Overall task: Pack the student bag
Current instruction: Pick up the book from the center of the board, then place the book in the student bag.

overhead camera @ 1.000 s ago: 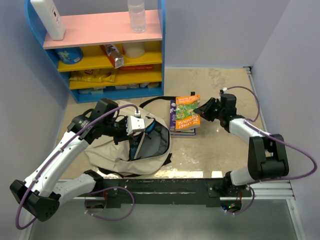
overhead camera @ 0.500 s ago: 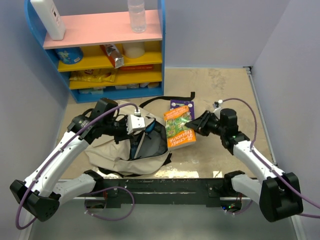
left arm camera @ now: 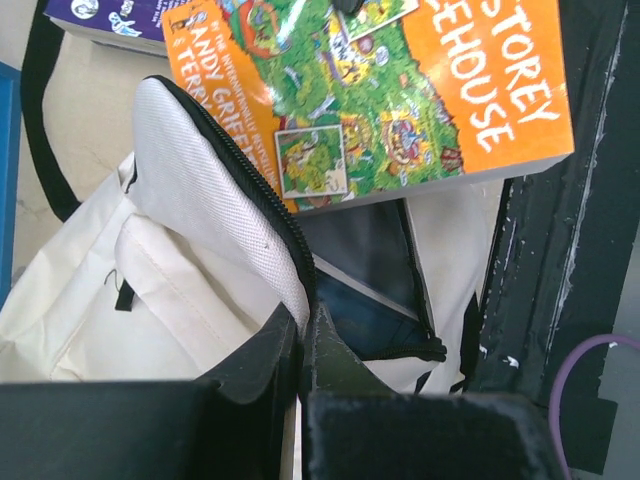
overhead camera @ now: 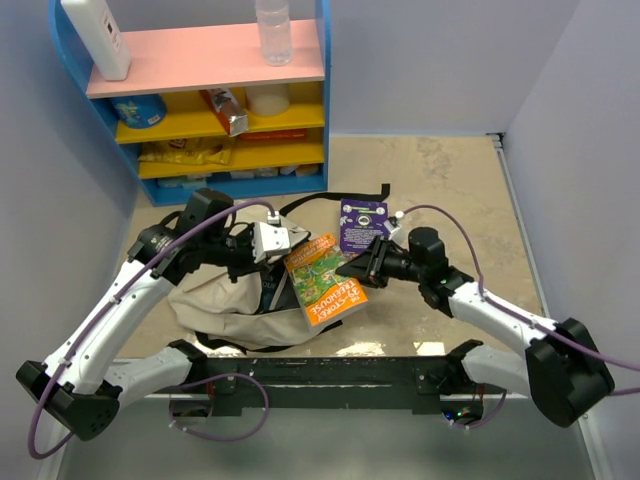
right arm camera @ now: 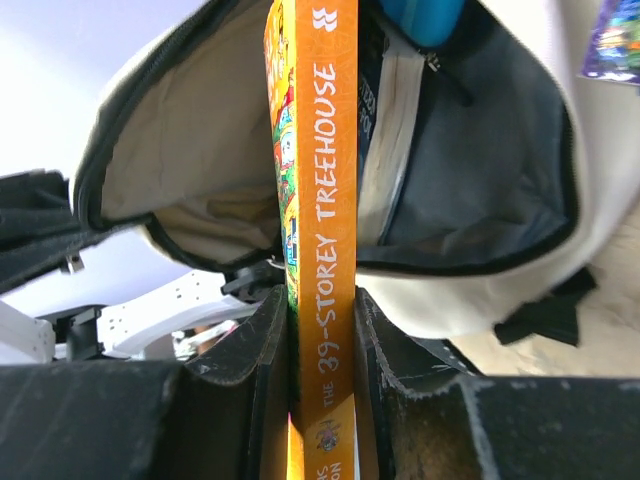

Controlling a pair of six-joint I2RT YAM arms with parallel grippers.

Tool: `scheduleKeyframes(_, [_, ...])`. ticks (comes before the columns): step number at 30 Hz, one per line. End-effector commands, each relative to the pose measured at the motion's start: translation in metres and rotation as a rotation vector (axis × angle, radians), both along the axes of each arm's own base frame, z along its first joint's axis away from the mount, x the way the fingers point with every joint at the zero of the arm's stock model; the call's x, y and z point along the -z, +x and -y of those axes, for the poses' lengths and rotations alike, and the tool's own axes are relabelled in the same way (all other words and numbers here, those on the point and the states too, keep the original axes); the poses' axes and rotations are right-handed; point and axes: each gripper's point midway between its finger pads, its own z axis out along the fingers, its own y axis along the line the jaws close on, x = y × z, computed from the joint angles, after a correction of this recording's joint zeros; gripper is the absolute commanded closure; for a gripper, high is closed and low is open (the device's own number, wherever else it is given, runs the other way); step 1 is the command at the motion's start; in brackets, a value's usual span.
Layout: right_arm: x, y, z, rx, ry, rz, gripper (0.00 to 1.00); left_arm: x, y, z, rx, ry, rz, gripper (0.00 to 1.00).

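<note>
The student bag [overhead camera: 215, 305], a beige canvas backpack with a dark grey lining, lies open on the table at the left. My left gripper [overhead camera: 275, 245] is shut on the zipper edge of its flap [left arm camera: 215, 190] and holds the mouth open. My right gripper [overhead camera: 358, 268] is shut on the spine of an orange "39-Storey Treehouse" book [overhead camera: 325, 280], tilted just above the bag's opening [right arm camera: 480, 180]. Its fingers [right arm camera: 250, 350] press both covers of the book [right arm camera: 325, 220]. Something blue [left arm camera: 370, 320] lies inside the bag.
A purple book [overhead camera: 363, 226] lies on the table behind the right gripper. A blue shelf unit [overhead camera: 200, 100] with snacks, a bottle [overhead camera: 273, 30] and a white box stands at the back left. The black mounting rail [overhead camera: 330, 370] runs along the near edge.
My right arm has swung left and nearer, carrying the orange book off the purple one to the bag's opening. The left gripper has kept its hold on the flap.
</note>
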Motion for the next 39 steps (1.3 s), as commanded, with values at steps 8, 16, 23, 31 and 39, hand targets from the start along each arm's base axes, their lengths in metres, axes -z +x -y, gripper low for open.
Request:
scheduleKeyframes(8, [-0.061, 0.047, -0.068, -0.100, 0.183, 0.101, 1.00, -0.023, -0.011, 0.017, 0.099, -0.085, 0.034, 1.00])
scheduleKeyframes(16, [-0.066, 0.094, -0.101, 0.003, 0.146, 0.171, 1.00, -0.016, -0.016, 0.016, 0.108, -0.072, 0.016, 1.00])
scheduleKeyframes(23, [-0.011, 0.096, -0.139, 0.076, -0.100, 0.252, 1.00, -0.017, -0.017, 0.016, 0.104, -0.076, 0.013, 1.00])
scheduleKeyframes(31, [0.010, 0.105, -0.168, 0.117, -0.085, 0.209, 1.00, -0.015, -0.018, 0.016, 0.103, -0.072, 0.006, 1.00])
scheduleKeyframes(39, [0.009, 0.056, -0.213, 0.039, -0.202, 0.279, 1.00, -0.013, -0.014, 0.016, 0.097, -0.072, 0.016, 1.00])
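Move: The right gripper holds the orange book by its spine. The middle of the bag's opening lies about 14 cm to that hand's left, 2 cm ahead and 10 cm below; the blue case sits in its far end, some 9 cm ahead and 12 cm left. The purple book lies about 14 cm ahead of the hand, 4 cm right and well below. From the left hand, pinching the raised flap, the opening's middle is about 8 cm back, 4 cm right and 12 cm lower. Carry the orange book leftward some 18 cm with the right gripper, easing forward about 6 cm in the first half. Then sink roughly 8 cm into the bag's opening while tipping the fingers down 10 to 15 degrees, and finish still going left with a slight lift, spine still pinched. Keep the left gripper nearly still, holding the flap up. ##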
